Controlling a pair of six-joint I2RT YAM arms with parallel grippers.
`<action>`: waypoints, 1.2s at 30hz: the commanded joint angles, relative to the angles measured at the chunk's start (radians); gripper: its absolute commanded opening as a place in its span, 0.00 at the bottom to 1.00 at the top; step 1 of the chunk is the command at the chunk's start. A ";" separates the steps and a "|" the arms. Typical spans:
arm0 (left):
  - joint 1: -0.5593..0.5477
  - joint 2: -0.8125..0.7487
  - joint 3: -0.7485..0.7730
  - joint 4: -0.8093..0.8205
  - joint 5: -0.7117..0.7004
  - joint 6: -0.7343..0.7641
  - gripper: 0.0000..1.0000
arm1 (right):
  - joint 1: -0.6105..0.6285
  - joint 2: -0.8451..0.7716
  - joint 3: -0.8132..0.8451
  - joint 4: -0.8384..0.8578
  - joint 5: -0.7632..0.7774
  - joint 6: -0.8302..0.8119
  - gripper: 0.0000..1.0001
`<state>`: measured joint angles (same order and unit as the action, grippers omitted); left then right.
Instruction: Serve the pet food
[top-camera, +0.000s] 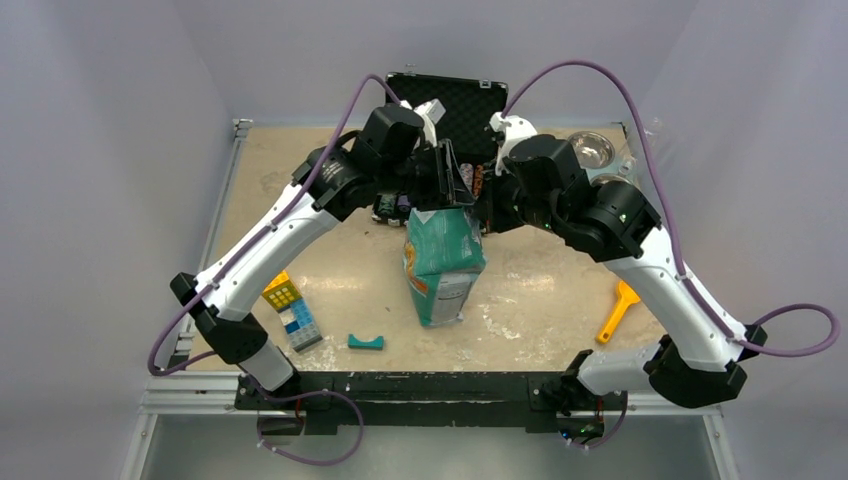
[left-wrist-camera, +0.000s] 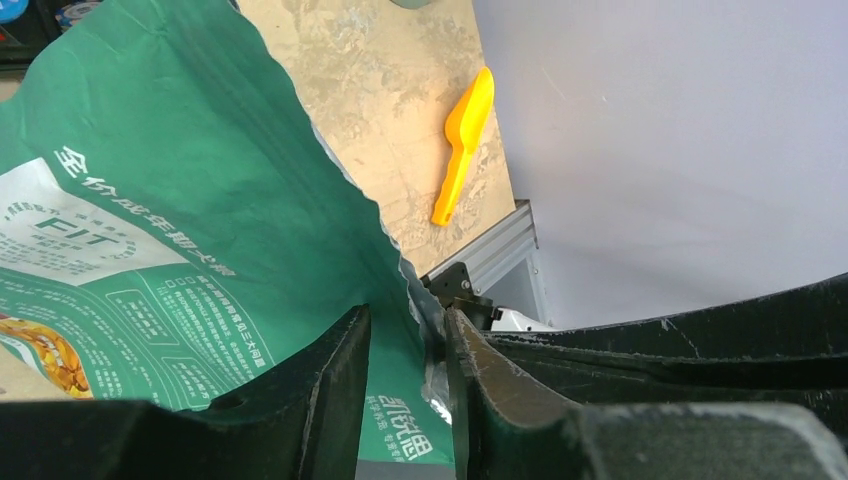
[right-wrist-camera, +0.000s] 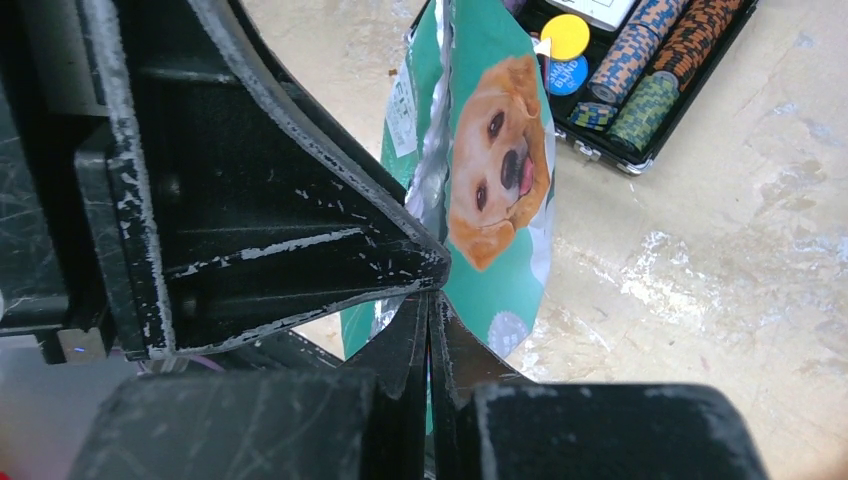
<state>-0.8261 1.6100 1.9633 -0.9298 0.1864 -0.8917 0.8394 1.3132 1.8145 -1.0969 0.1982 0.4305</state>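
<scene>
A teal-green bag (top-camera: 443, 262) picturing a golden dog (right-wrist-camera: 500, 160) stands upright mid-table. The pet food itself is hidden inside it. My left gripper (top-camera: 440, 172) is at the bag's top from the left. In the left wrist view that gripper (left-wrist-camera: 405, 322) is open, and the torn top edge of the bag (left-wrist-camera: 200, 200) passes between its fingers, close to the right one. My right gripper (top-camera: 487, 195) comes in from the right. Seen from the right wrist, this gripper (right-wrist-camera: 430, 298) is shut on the thin top edge of the bag.
An open black case (top-camera: 447, 105) of poker chips (right-wrist-camera: 640, 90) lies behind the bag. A metal bowl (top-camera: 592, 150) sits at the back right, an orange scoop (top-camera: 619, 311) at the right front. A coloured box (top-camera: 292, 310) and a teal piece (top-camera: 365, 342) lie front left.
</scene>
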 joint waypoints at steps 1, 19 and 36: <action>-0.001 0.022 0.050 0.021 -0.015 -0.026 0.38 | 0.010 -0.014 -0.015 0.059 -0.047 -0.015 0.00; -0.001 0.007 0.082 -0.166 -0.099 0.047 0.00 | 0.013 0.024 0.015 -0.064 0.207 -0.030 0.00; 0.001 -0.017 0.134 -0.258 -0.125 0.115 0.00 | 0.015 -0.028 -0.012 -0.032 0.308 -0.015 0.00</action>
<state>-0.8337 1.6405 2.0560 -1.0492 0.1070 -0.8490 0.8783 1.3224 1.7950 -1.0668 0.2989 0.4324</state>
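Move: Right at both pairs of fingertips is the pet-food bag's top edge: within about 1 cm of the left hand point, between its part-open fingers, and about 1 cm left of the right hand point. From the left hand, the bag's body is centred about 18 cm below, 3 cm to the left and 2 cm back. The chip case lies some 30 cm ahead of the left hand, 3 cm left, and the teal block about 20 cm left and 11 cm back, both near 34 cm down. Edging about half a centimetre forward and right, the left hand shuts its fingers on the silvery top edge of the bag, then draws back left by nearly 2 cm, its left side rolling up about 5 degrees. The right hand keeps its closed pinch on the edge beside it, shifting only about 1 cm forward, so the left hand pulls away from that grip. ##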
